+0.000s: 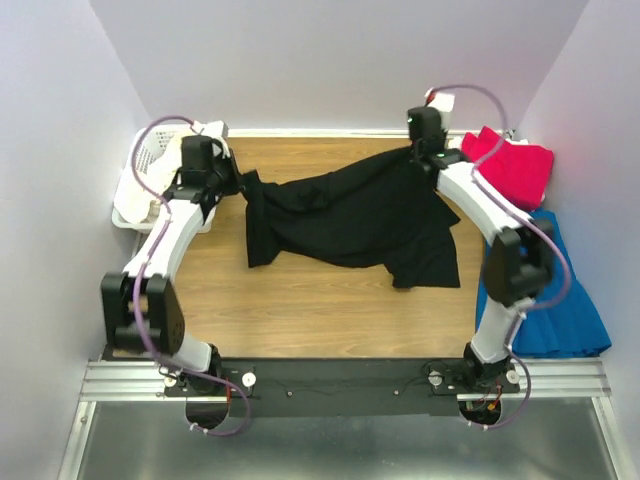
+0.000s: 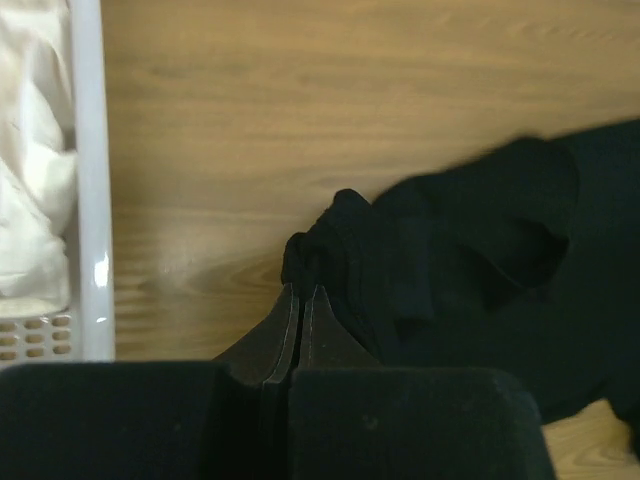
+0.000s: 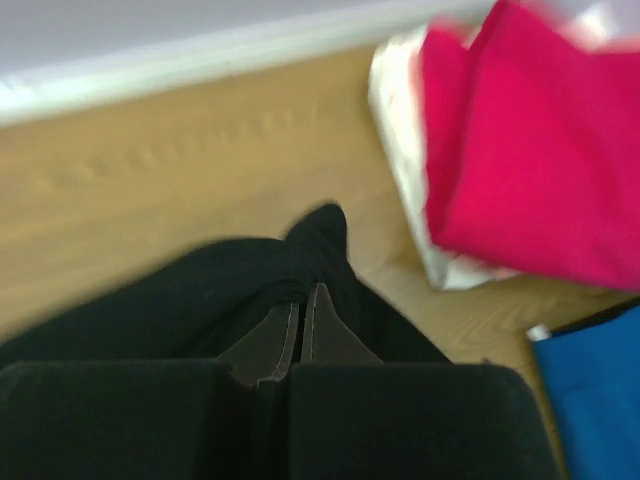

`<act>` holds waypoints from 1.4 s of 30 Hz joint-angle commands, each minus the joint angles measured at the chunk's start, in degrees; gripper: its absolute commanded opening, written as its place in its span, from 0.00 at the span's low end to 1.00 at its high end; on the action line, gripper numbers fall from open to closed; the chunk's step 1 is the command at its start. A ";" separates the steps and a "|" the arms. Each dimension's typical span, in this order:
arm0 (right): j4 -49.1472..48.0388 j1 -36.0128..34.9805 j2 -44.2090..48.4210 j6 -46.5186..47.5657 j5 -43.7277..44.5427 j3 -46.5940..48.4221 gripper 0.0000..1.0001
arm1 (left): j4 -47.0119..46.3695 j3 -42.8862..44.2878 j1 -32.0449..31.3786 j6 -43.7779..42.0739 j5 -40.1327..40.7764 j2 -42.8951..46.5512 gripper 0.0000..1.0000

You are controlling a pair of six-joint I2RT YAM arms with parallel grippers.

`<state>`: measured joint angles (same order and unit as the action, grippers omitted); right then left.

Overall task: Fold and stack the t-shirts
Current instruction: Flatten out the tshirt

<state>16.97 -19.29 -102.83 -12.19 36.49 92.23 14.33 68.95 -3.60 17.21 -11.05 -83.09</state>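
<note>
A black t-shirt (image 1: 360, 215) is stretched across the back half of the wooden table, sagging in the middle. My left gripper (image 1: 232, 183) is shut on its left end, where bunched black cloth (image 2: 330, 235) sits at the fingertips of that gripper (image 2: 301, 288). My right gripper (image 1: 425, 155) is shut on the shirt's right end (image 3: 320, 240), the cloth pinched between its closed tips (image 3: 304, 290). A folded crimson t-shirt (image 1: 515, 168) lies at the back right on top of a white one (image 3: 405, 170).
A white plastic lattice basket (image 1: 140, 180) with white cloth (image 2: 30, 190) in it stands at the back left. Blue cloth (image 1: 555, 290) lies along the right edge of the table. Walls close in the back and both sides.
</note>
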 commanded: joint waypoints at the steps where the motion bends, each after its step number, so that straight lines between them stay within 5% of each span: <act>1: -2.29 2.94 -12.62 -3.63 -4.31 5.92 0.01 | -5.10 2.67 -0.10 1.42 4.71 -10.93 0.00; 9: -1.59 8.74 -24.87 -3.20 -9.15 18.86 0.01 | -3.25 19.54 -0.01 3.97 13.59 -28.51 0.00; 21: -0.63 11.55 -32.61 -1.09 -12.32 28.71 0.01 | -1.06 37.04 -0.01 2.83 16.67 -38.98 0.00; 24: -0.27 11.64 -33.93 -1.00 -12.67 30.29 0.11 | 0.44 40.38 -0.01 1.25 18.86 -40.74 0.30; 25: -0.10 11.73 -34.19 -0.91 -12.85 30.99 0.16 | 0.70 40.82 -0.01 0.46 19.74 -40.84 0.61; 26: -0.01 11.90 -34.37 -0.91 -13.02 31.26 0.36 | 0.62 41.09 -0.01 0.28 21.32 -40.75 0.69; 27: 0.16 11.91 -34.55 -0.91 -13.02 31.78 0.44 | 0.44 41.09 -0.01 -0.24 21.68 -40.40 0.74; 28: 0.34 11.99 -34.72 -0.82 -13.02 32.14 0.48 | 0.44 41.09 -0.01 -0.60 22.21 -40.14 0.91; 31: 0.52 12.17 -34.72 -0.73 -12.58 33.02 0.58 | 0.18 40.13 -0.01 -0.78 23.09 -38.38 0.93; 42: 1.31 12.26 -28.93 -2.75 -14.25 26.79 0.60 | 0.44 19.67 -2.64 2.82 17.56 -26.09 0.91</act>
<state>17.08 -7.27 -136.59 -13.50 23.62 122.83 14.41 96.33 -4.64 18.02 8.27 -115.50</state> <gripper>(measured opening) 0.595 0.923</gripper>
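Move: Both hands still pinch the black t-shirt's far edge, now to be laid at the table's far edge: that spot lies about 17 cm ahead, 3 cm left and 13 cm below the left hand, and some 14 cm ahead, 5 cm right and 15 cm below the right. The white basket is roughly 24 cm left of the left hand and 6 cm ahead; the red cloth is about 27 cm right of the right hand and 5 cm farther out. Keeping the black t-shirt pinched between them, both hands swoop down and forward in one quick swing, dipping some 11 cm (left) and 14 cm (right), then carry on towards the far table edge while rising partway again, the left reaching about 18 cm forward and turning some 15 degrees counter-clockwise, the right reaching about 14 cm and drifting a little to its right. There the fingers open, the left nearly fully and the right a bit over half, and let go of the cloth; the left then draws back about 4 cm beside the basket while the right stays low over its end of the t-shirt. ##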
